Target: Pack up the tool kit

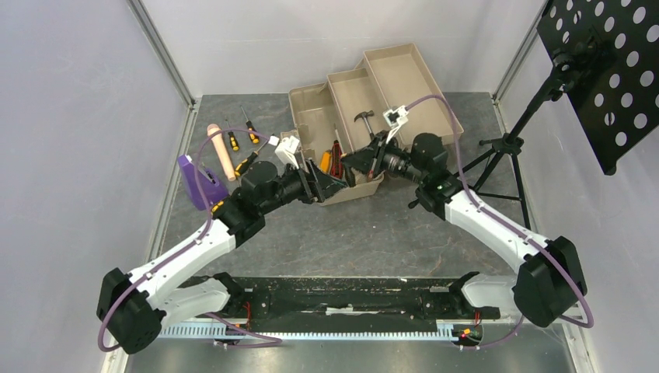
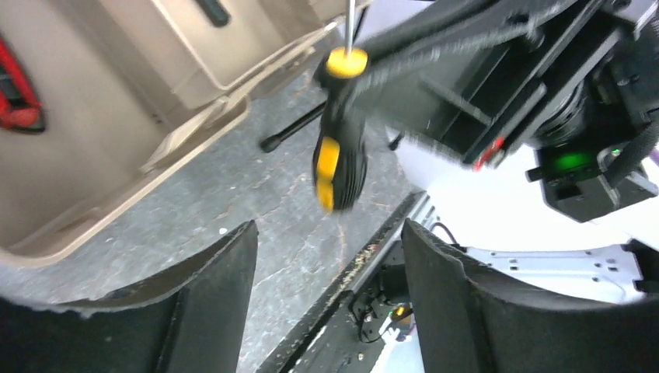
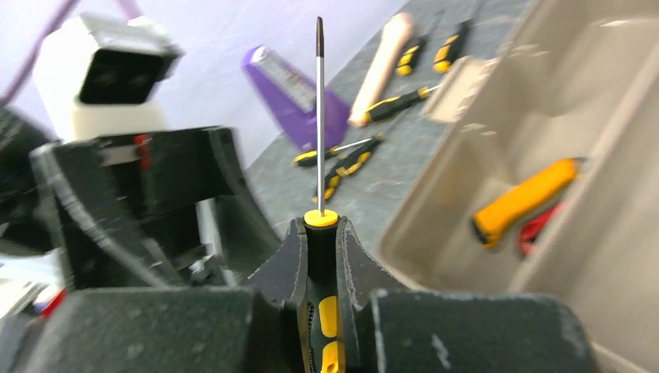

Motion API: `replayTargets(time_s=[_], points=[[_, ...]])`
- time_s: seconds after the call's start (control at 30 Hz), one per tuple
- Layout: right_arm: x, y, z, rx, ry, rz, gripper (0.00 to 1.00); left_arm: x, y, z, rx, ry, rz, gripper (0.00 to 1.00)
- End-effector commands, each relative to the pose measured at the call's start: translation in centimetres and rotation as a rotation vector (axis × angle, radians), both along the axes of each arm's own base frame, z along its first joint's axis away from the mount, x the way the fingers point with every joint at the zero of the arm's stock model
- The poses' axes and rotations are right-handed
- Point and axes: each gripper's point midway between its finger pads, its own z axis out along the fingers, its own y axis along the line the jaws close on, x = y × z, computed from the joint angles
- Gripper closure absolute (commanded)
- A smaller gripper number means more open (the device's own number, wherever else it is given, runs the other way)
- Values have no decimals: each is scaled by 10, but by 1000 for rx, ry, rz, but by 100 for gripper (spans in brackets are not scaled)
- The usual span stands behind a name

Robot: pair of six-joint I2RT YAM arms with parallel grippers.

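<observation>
The tan toolbox (image 1: 404,74) stands open at the back of the table, its trays fanned out, with a hammer (image 1: 364,118) and a red-black utility knife (image 1: 336,155) inside. My right gripper (image 3: 321,233) is shut on the black-and-yellow handle of a screwdriver (image 3: 319,124), whose shaft points away from it. The two grippers meet at the box's near corner. My left gripper (image 2: 330,233) is open, and the screwdriver (image 2: 339,155) hangs just beyond its fingers without touching them. More screwdrivers (image 1: 245,163) lie on the table left of the box.
A beige rod (image 1: 221,151) and a purple block (image 1: 198,180) lie at the left, near the wall. A tripod stand (image 1: 509,148) with a black perforated panel (image 1: 606,70) stands to the right of the box. An orange-handled tool (image 3: 522,198) lies in the box.
</observation>
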Motion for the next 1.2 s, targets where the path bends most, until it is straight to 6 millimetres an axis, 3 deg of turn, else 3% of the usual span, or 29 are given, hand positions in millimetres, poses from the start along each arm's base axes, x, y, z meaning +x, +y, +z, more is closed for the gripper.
replayTargets(time_s=[0.0,0.17,0.33,0.47,0.7,0.83,0.87,0.93,1.03,1.17], points=[[50,-36,30,-93,-146,-195,100,18,41,7,188,-66,153,18],[105,-87,36,-386,-217,-439,100,41,115,-12,429,11,374,1],[164,-149,49,-707,-279,-701,100,50,202,-51,613,183,588,0],[206,-185,40,-915,-268,-810,100,47,245,-85,743,282,680,0],[252,-230,6,-1208,-223,-906,100,45,280,-108,886,323,781,0],[267,-240,-13,-1298,-206,-914,100,46,283,-110,900,329,787,0],[269,-241,-15,-1312,-206,-912,95,46,282,-111,903,331,784,0],[271,-241,-13,-1317,-208,-924,67,46,282,-113,905,337,778,0],[269,-240,-5,-1275,-211,-936,39,44,281,-116,903,349,769,0],[253,-233,14,-1167,-224,-929,31,43,278,-120,898,362,757,0]])
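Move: The upper tray I am taking the screwdriver to lies about 27 cm ahead of my right hand, 24 cm to its right and 6 cm below. The hammer is some 16 cm ahead, 6 cm right and 12 cm lower; the red knife about 8 cm ahead, 5 cm left and 24 cm down. From my left hand the nearest loose screwdriver is roughly 29 cm left, 5 cm ahead and 24 cm below, and the purple case 45 cm left, 10 cm ahead. Still gripping the screwdriver, I carry it with my right hand about 27 cm forward and 23 cm right, arching over the hammer's tray and sinking into the upper one, while the wrist swings from pointing left to forward-and-down; there I open my fingers. Meanwhile my left hand, opening wide, leaves the box, sweeping 27 cm left and dropping 12 cm, its fingers tipping down towards the loose screwdrivers. ##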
